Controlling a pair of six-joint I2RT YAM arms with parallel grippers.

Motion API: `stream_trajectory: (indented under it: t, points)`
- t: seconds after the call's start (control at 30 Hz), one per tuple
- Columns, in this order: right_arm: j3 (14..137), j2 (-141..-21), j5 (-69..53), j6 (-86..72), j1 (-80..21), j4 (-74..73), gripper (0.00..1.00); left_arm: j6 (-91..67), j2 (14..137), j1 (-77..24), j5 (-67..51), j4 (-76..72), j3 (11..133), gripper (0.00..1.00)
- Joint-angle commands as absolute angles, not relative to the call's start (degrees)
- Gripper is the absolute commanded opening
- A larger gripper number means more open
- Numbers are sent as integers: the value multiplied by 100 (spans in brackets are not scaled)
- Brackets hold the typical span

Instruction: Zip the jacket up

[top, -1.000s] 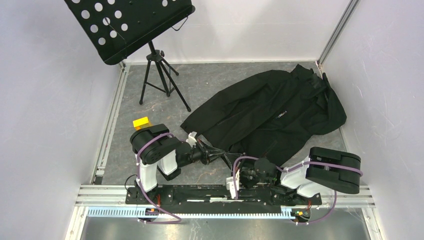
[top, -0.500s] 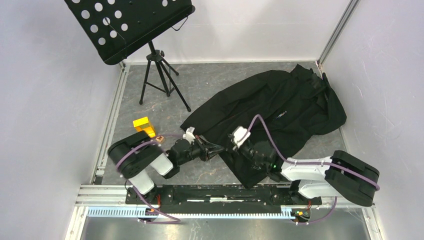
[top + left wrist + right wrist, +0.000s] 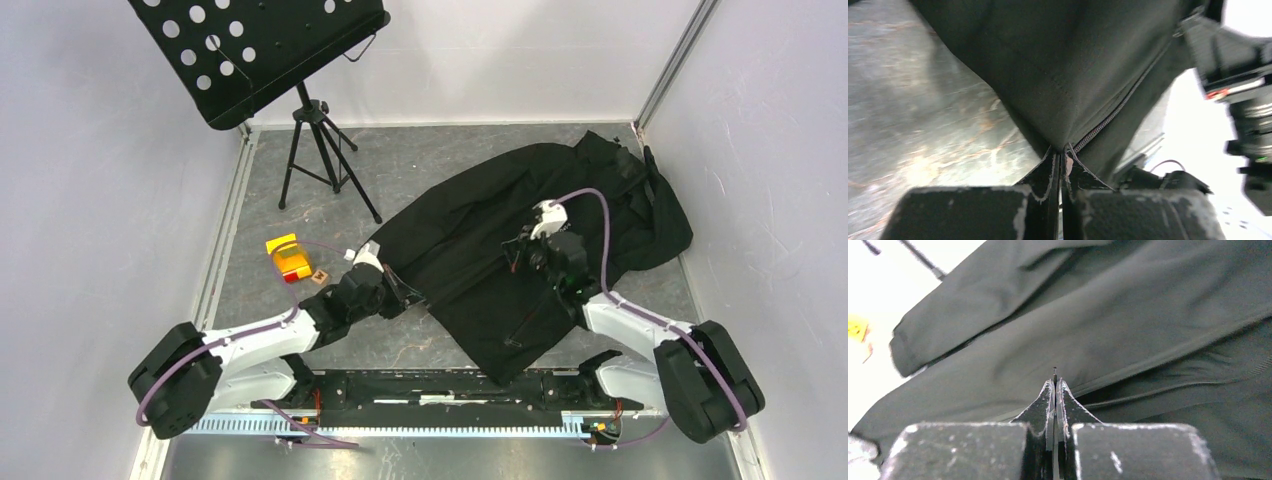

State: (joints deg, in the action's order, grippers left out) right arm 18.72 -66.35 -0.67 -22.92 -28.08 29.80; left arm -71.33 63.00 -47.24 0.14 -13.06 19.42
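Note:
The black jacket (image 3: pixel 600 200) lies spread on the grey floor, collar toward the far right corner. My left gripper (image 3: pixel 405 292) is shut on the jacket's bottom hem at the foot of the front zipper; in the left wrist view the left gripper (image 3: pixel 1063 152) pinches the jacket (image 3: pixel 1058 60), and the zipper teeth (image 3: pixel 1118 110) run up and right from it. My right gripper (image 3: pixel 517 258) sits higher on the jacket front. In the right wrist view the right gripper (image 3: pixel 1055 384) is shut on a thin black zipper pull (image 3: pixel 1055 371) over the jacket (image 3: pixel 1128 315).
A black perforated music stand (image 3: pixel 260 50) on a tripod (image 3: pixel 322 160) stands at the far left. A yellow and red block (image 3: pixel 287 258) and a small brown piece (image 3: pixel 320 275) lie beside the left arm. White walls close in on both sides, with a metal rail (image 3: pixel 450 385) at the near edge.
My right gripper has travelled from near the arm bases up along the jacket front, away from the left gripper. The left arm has stretched out low and shifted left, still gripping the hem.

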Motion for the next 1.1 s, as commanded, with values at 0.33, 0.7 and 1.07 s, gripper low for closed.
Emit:
stream_trajectory:
  t: [0.33,0.7,1.07]
  points:
    - [4349,-8064,-409,-895,396,1213,0,-5422,5947,-4728,723,874,2239,2]
    - [6515,-9857,-299,-157,1714,1181,0,-5084,5992,-4764,499,1078,2455,2]
    - [7638,-10934,528,627,1995,1008,0,-5328,6548,-5266,388,848,2703,2]
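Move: From the right hand at the jacket's front opening, the collar end of the zip lies about 33 cm right, 21 cm ahead and a few centimetres lower. The hood toggle is some 29 cm right and 28 cm ahead; the pocket zip is about 15 cm back and 3 cm right. The left hand already pinches the hem at the zip's foot, at its fingertips; the near sleeve end lies 11 cm ahead and 12 cm left of that hand. Still shut on the zip pull, the right fingers draw it along the front opening to the collar, sweeping right and forward in one quick run of about 40 cm while the hand swings some 35 degrees clockwise. The left hand keeps its pinch on the hem, sinking about 4 cm and shifting left, then easing partly back right and drawing slightly towards its base as it rolls left side up. ##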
